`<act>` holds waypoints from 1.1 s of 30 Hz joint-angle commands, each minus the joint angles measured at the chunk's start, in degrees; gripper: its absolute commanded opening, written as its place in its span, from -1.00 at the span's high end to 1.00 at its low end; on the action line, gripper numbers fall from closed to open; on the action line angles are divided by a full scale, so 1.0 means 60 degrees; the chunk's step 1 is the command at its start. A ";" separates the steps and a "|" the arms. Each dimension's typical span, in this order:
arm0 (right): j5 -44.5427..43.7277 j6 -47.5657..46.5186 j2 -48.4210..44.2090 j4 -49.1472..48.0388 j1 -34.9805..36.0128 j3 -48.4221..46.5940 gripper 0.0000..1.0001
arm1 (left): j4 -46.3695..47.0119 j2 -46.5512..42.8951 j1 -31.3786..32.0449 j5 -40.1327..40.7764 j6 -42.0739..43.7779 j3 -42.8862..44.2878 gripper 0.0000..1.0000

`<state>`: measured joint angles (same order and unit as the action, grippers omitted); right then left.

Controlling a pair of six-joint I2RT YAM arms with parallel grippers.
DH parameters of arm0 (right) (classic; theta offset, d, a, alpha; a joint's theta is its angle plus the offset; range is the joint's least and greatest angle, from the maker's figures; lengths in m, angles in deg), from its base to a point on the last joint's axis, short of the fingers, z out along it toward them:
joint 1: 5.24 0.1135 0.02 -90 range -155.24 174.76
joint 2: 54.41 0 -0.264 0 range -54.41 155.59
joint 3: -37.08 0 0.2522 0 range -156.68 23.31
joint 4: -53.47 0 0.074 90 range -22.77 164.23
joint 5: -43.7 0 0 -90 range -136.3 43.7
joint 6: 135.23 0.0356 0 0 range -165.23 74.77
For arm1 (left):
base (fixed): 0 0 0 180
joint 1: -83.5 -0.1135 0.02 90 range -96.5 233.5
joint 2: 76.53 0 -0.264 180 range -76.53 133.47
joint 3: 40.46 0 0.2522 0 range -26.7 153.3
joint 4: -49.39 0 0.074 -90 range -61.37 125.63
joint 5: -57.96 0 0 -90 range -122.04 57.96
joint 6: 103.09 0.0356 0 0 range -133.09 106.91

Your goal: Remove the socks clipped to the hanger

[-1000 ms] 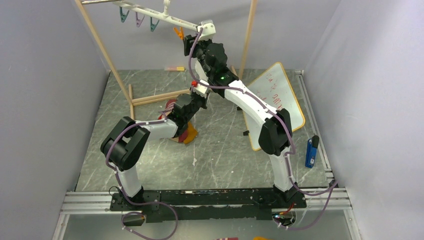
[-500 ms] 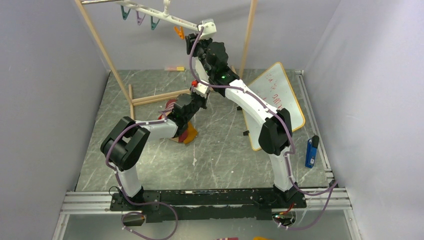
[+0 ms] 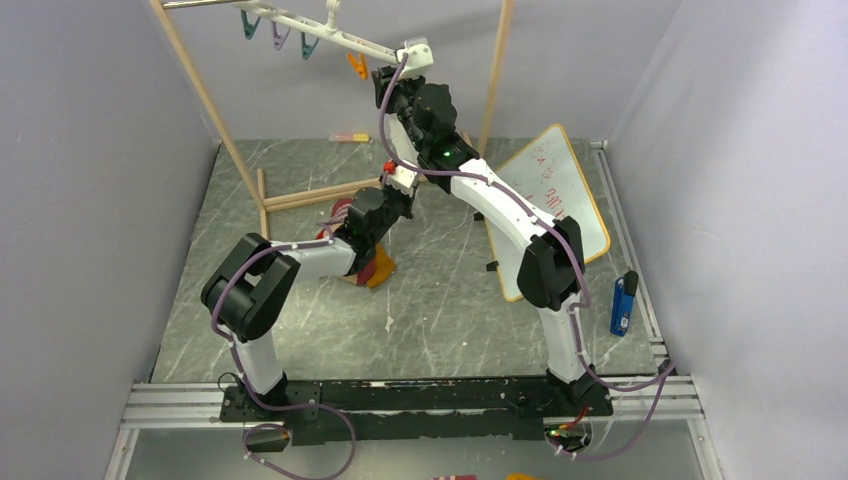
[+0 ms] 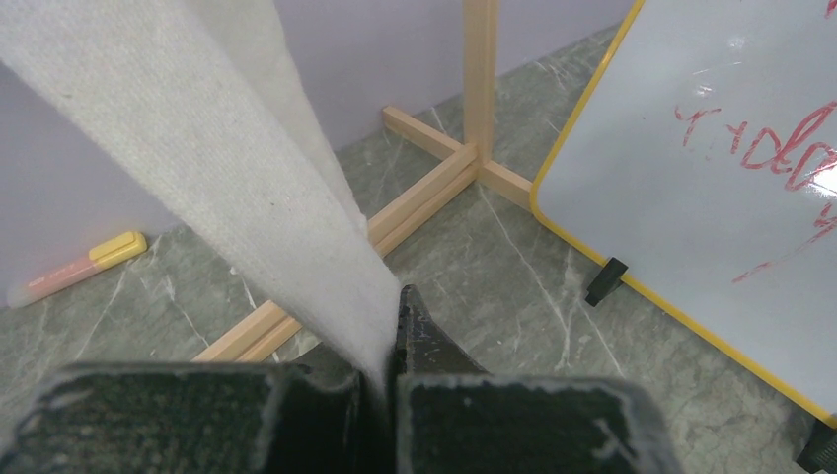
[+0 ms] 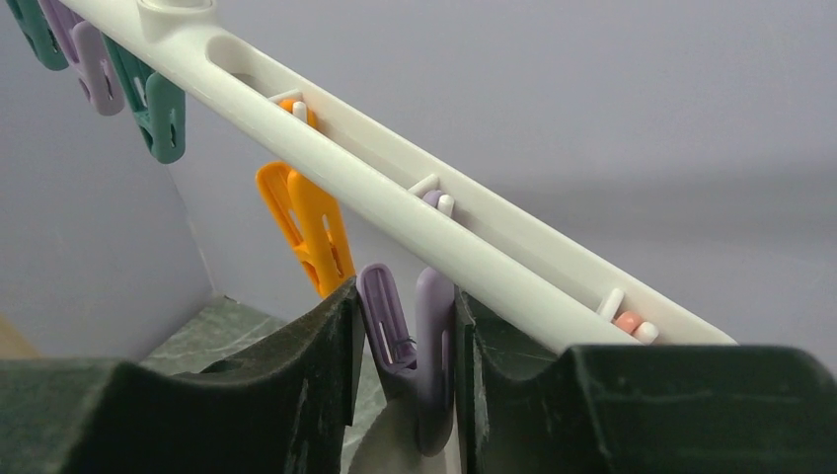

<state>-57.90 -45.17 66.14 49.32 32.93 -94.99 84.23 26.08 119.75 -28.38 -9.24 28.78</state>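
Observation:
The white hanger (image 3: 320, 32) hangs tilted from the wooden rack, and in the right wrist view its bar (image 5: 395, 197) runs diagonally. My right gripper (image 5: 407, 355) is up at the bar's lower end (image 3: 385, 80), with its jaws pressed on both handles of a purple clip (image 5: 434, 326). Pale sock fabric (image 5: 390, 449) shows below that clip. A long white sock (image 4: 197, 148) stretches taut down into my left gripper (image 4: 388, 336), which is shut on its lower end above the floor (image 3: 398, 180). A mustard sock (image 3: 380, 272) and a maroon one (image 3: 340, 210) lie on the floor under the left arm.
A yellow-framed whiteboard (image 3: 560, 200) lies at the right, its edge close by in the left wrist view (image 4: 691, 178). A blue marker (image 3: 622, 303) lies by the right rail. The rack's wooden leg (image 3: 215, 110) and base bars (image 4: 424, 188) stand near. Orange (image 5: 311, 222) and teal (image 5: 158, 109) clips hang empty.
My right gripper's jaws have narrowed onto the purple clip, and the hanger's lower end has stayed about where it was. The left arm has kept still with the white sock.

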 commanded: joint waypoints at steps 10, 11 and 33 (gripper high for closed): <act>0.0203 -0.0053 -0.0273 -0.0344 -0.0063 -0.0194 1.00 | -0.0077 -0.0440 0.0070 0.0209 0.0133 -0.0195 0.90; 0.0228 -0.0053 -0.0291 -0.0340 -0.0063 -0.0191 1.00 | -0.0084 -0.0453 0.0078 0.0217 0.0133 -0.0195 0.90; 0.1098 -0.0258 -0.1026 -0.0196 -0.0063 0.0625 -0.86 | -0.2314 -0.2837 0.0074 0.0902 -0.0490 -0.1294 0.90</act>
<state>-53.13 -45.94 64.89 49.43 32.73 -92.49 74.35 17.38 119.90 -25.43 -9.63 25.15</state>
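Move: The white sock that the left fingers still hold runs up to the purple clip, roughly 7 cm ahead of the left hand, 5 cm to its left and 20 cm above. The right fingers already squeeze that clip, so it lies at the right hand point. From there the orange clip is about 4 cm left and 1 cm farther out, and the red clip about 5 cm right and 2 cm nearer, both about level. Downward first, and slowly, the left hand draws the pinched white sock about 1.5 cm while the right fingers stay in place squeezing the purple clip's handles. Near the end the left hand swings back and to its left by some 3 cm, rising about 2 cm, sock still gripped, as the right fingers spread wide and ease about 1 cm back, left and down to let go of the clip. ##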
